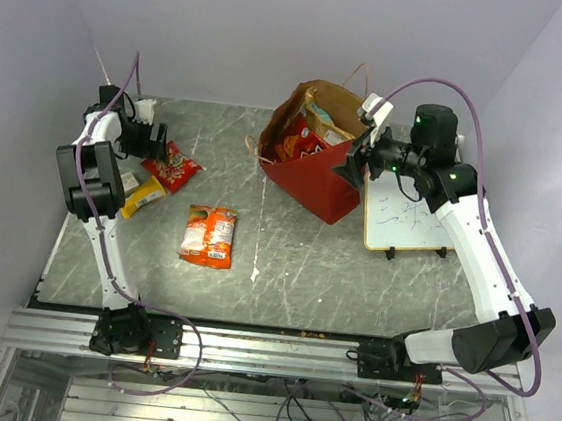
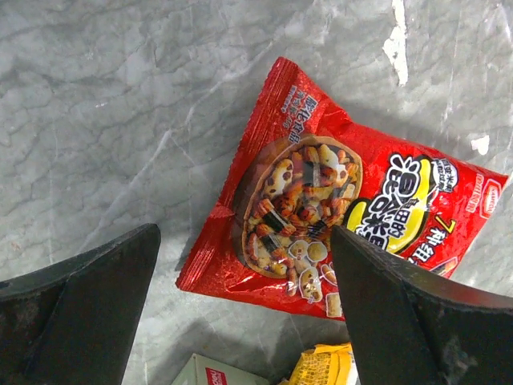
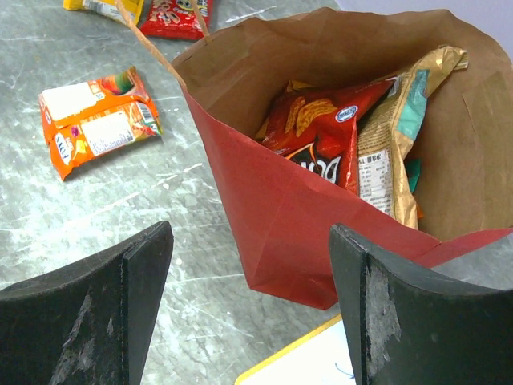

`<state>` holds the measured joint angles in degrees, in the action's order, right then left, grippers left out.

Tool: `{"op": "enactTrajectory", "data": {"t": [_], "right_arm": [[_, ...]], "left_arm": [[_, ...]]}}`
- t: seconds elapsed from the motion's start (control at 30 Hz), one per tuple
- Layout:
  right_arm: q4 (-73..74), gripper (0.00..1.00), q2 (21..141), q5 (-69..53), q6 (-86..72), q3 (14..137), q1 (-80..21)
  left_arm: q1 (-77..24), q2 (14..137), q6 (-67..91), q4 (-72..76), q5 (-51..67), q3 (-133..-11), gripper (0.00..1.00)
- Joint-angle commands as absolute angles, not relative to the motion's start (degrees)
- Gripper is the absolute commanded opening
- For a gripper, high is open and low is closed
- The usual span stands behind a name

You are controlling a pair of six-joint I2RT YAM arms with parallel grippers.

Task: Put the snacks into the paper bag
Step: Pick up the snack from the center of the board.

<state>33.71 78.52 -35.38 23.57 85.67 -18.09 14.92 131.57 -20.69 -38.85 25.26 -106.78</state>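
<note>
A red snack packet (image 1: 172,167) (image 2: 321,208) lies flat at the left back of the table. My left gripper (image 1: 151,141) (image 2: 244,237) hovers open just above its near corner, with nothing between the fingers. A yellow packet (image 1: 143,196) (image 2: 325,365) and a white pack (image 2: 212,373) lie beside it. An orange packet (image 1: 209,235) (image 3: 96,120) lies mid-table. The red paper bag (image 1: 310,173) (image 3: 280,200) stands open, with a red chip bag (image 3: 321,136) and a gold-brown pouch (image 3: 393,152) inside. My right gripper (image 1: 358,163) (image 3: 248,228) is open and empty at the bag's right side.
A wood-framed whiteboard (image 1: 406,216) (image 3: 309,365) lies right of the bag, under my right arm. The bag's thin handles (image 1: 357,76) stick up at the back and out at the left front. Walls close in the table on the left, back and right.
</note>
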Motion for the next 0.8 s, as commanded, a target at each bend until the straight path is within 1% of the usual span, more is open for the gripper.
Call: {"op": "enactTrajectory", "data": {"t": [0.0,0.1,0.27,0.57,0.77], "right_arm": [[32.84,0.78,79.01,-35.94,23.27,85.28,-18.28],[32.61,0.78,79.46,-36.22,23.17,85.21,-18.30],[32.54,0.78,79.78,-36.36,23.12,85.07,-18.30],[33.02,0.79,80.89,-36.69,22.94,85.76,-18.31],[33.06,0.79,81.12,-36.58,22.88,85.89,-18.28]], "left_arm": [[15.13,134.45,-25.40,-45.91,29.63,-110.60,1.00],[15.19,135.40,-26.75,-47.68,30.29,-110.43,0.98],[15.20,134.32,-27.95,-47.34,31.51,-106.29,0.87],[15.16,131.88,-27.92,-44.87,34.30,-99.97,0.60],[15.16,130.50,-28.80,-45.21,37.86,-99.26,0.41]]}}
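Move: The red snack lies almost level with my left hand, about 5 cm to its right, 1 cm nearer my base and 2 cm lower. The yellow snack is roughly 10 cm back and 1 cm left of that hand. The small white box sits some 7 cm back and 6 cm left, and the orange snack about 19 cm back and 17 cm right. From my right hand the red snack is about 47 cm left, 15 cm ahead and 31 cm below. With the left hand already down low over the table, I bring its wide-open fingers together to about half their opening around the left end of the red snack. Meanwhile I ease the hand back some 3 cm and right some 2 cm, sinking about 1 cm and turning it slightly clockwise with its left side dipping. ##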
